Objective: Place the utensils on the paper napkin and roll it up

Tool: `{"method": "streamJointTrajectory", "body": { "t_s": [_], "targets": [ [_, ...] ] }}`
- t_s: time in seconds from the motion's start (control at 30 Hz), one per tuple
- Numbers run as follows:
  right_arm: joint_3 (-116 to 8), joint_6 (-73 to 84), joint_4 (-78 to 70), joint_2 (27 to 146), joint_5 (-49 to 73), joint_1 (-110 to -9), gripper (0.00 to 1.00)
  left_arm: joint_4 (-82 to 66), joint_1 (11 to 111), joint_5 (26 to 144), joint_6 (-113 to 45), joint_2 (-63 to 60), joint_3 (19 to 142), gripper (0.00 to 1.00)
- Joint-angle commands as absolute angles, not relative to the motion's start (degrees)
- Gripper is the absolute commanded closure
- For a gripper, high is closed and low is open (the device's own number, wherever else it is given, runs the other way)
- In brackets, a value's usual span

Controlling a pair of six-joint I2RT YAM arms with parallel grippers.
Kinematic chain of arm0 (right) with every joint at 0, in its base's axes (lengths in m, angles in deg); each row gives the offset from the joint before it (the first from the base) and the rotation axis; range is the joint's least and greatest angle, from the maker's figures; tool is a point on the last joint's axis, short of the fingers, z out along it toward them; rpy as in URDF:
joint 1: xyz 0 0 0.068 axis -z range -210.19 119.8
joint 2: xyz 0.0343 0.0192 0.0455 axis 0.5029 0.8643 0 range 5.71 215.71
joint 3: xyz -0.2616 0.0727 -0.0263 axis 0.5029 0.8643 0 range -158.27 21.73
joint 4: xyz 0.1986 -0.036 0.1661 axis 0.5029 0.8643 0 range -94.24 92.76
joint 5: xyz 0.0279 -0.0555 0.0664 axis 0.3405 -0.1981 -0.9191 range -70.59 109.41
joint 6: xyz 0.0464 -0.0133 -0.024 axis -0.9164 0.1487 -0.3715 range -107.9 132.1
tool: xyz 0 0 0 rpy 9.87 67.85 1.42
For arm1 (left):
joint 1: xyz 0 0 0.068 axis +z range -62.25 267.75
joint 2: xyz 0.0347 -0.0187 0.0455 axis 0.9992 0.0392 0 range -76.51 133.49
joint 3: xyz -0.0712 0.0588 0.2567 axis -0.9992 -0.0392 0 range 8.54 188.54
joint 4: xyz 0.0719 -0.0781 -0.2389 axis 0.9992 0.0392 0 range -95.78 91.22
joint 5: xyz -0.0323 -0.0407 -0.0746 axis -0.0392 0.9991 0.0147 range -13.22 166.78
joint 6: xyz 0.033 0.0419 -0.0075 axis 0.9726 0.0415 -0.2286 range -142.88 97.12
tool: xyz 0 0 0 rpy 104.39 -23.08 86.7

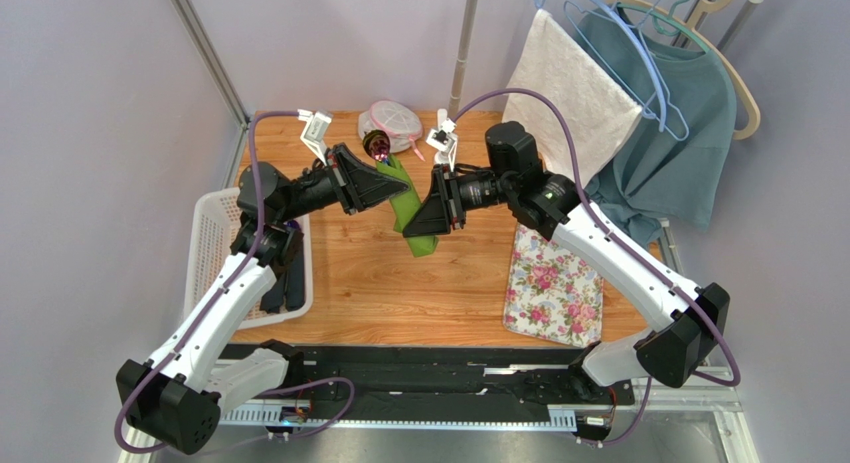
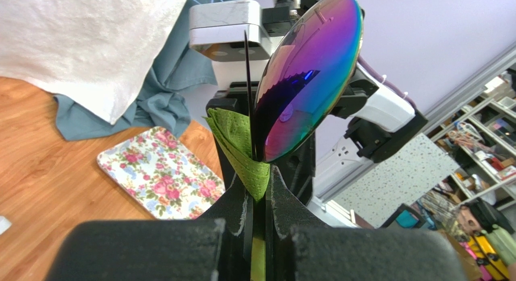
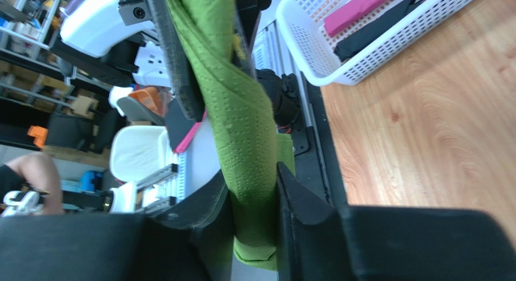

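The paper napkin (image 1: 405,202), green and rolled into a tube, hangs in the air over the middle of the table, held between both arms. Out of its far end stick the utensils: a glossy rainbow-tinted spoon head (image 2: 309,75) and a thin dark stick (image 2: 248,81). From above the head shows as a small reddish knob (image 1: 376,142). My left gripper (image 2: 261,179) is shut on the roll (image 2: 241,145) just below the spoon head. My right gripper (image 3: 254,199) has both fingers pressed against the near end of the roll (image 3: 242,124).
A white mesh basket (image 1: 212,246) with dark items stands at the table's left edge. The floral mat (image 1: 555,284) lies at the right. A white cloth (image 1: 569,94) and a teal shirt (image 1: 678,114) on hangers hang at back right. A pink-white mesh laundry bag (image 1: 391,119) sits at the back.
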State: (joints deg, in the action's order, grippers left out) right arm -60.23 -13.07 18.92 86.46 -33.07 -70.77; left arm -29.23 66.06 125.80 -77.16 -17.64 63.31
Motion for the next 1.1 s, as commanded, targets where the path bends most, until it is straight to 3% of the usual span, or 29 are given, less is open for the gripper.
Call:
{"method": "streamJointTrajectory", "body": {
  "t_s": [0.0,0.03,0.07,0.2,0.3,0.4,0.5,0.8,1.07],
  "targets": [
    [-59.49,-16.46,15.18,85.61,-35.96,-70.98,0.80,-35.40,67.01,126.35,-79.66,-19.30,63.65,1.00],
    [-59.57,-16.73,15.18,85.60,-35.78,-70.98,0.86,-35.40,67.10,126.26,-79.66,-19.30,63.56,1.00],
    [-59.75,-17.08,15.18,85.69,-35.43,-70.98,1.00,-35.40,67.27,126.18,-79.66,-19.38,63.39,1.00],
    [-61.15,-17.52,15.54,85.78,-32.62,-70.45,1.00,-29.99,67.36,124.69,-78.43,-20.35,63.47,0.98],
    [-62.73,-18.13,15.54,85.78,-31.13,-69.57,1.00,-23.92,67.97,123.63,-76.85,-21.75,63.12,0.53],
    [-63.53,-18.31,14.58,85.69,-29.98,-69.31,1.00,-11.66,68.59,118.72,-72.48,-23.25,64.17,0.33],
    [-63.27,-19.45,12.30,85.25,-29.19,-69.22,1.00,-4.48,69.56,117.65,-71.04,-23.16,66.90,0.28],
    [-60.01,-28.67,-1.76,86.13,-29.36,-69.48,1.00,-6.66,70.09,118.97,-75.70,-25.36,64.97,0.26],
    [-60.54,-28.86,-2.92,87.27,-28.93,-71.68,1.00,-21.85,70.09,123.45,-84.57,-23.96,61.45,0.28]
  ]
}}
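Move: The napkin roll is still pinched in my left fingers. Its middle lies about 2 cm back of my left hand and 3 cm below, and about 2 cm ahead of and 4 cm above my half-closed right hand, which is around its lower end. From my right hand the cutlery heads stand some 8 cm ahead, 4 cm left and 11 cm up. On the table the floral pad lies roughly 27 cm right, 2 cm ahead and 33 cm below. I shut my right fingers on the lower part of the napkin roll, and only then open my left ones wide to let it go, easing the left hand about 3 cm left, off the roll, and some 2 cm down. Keeping its pinch, my right hand first carries the roll about 2.5 cm forward, then nearly 4 cm up, drifting slightly left. ##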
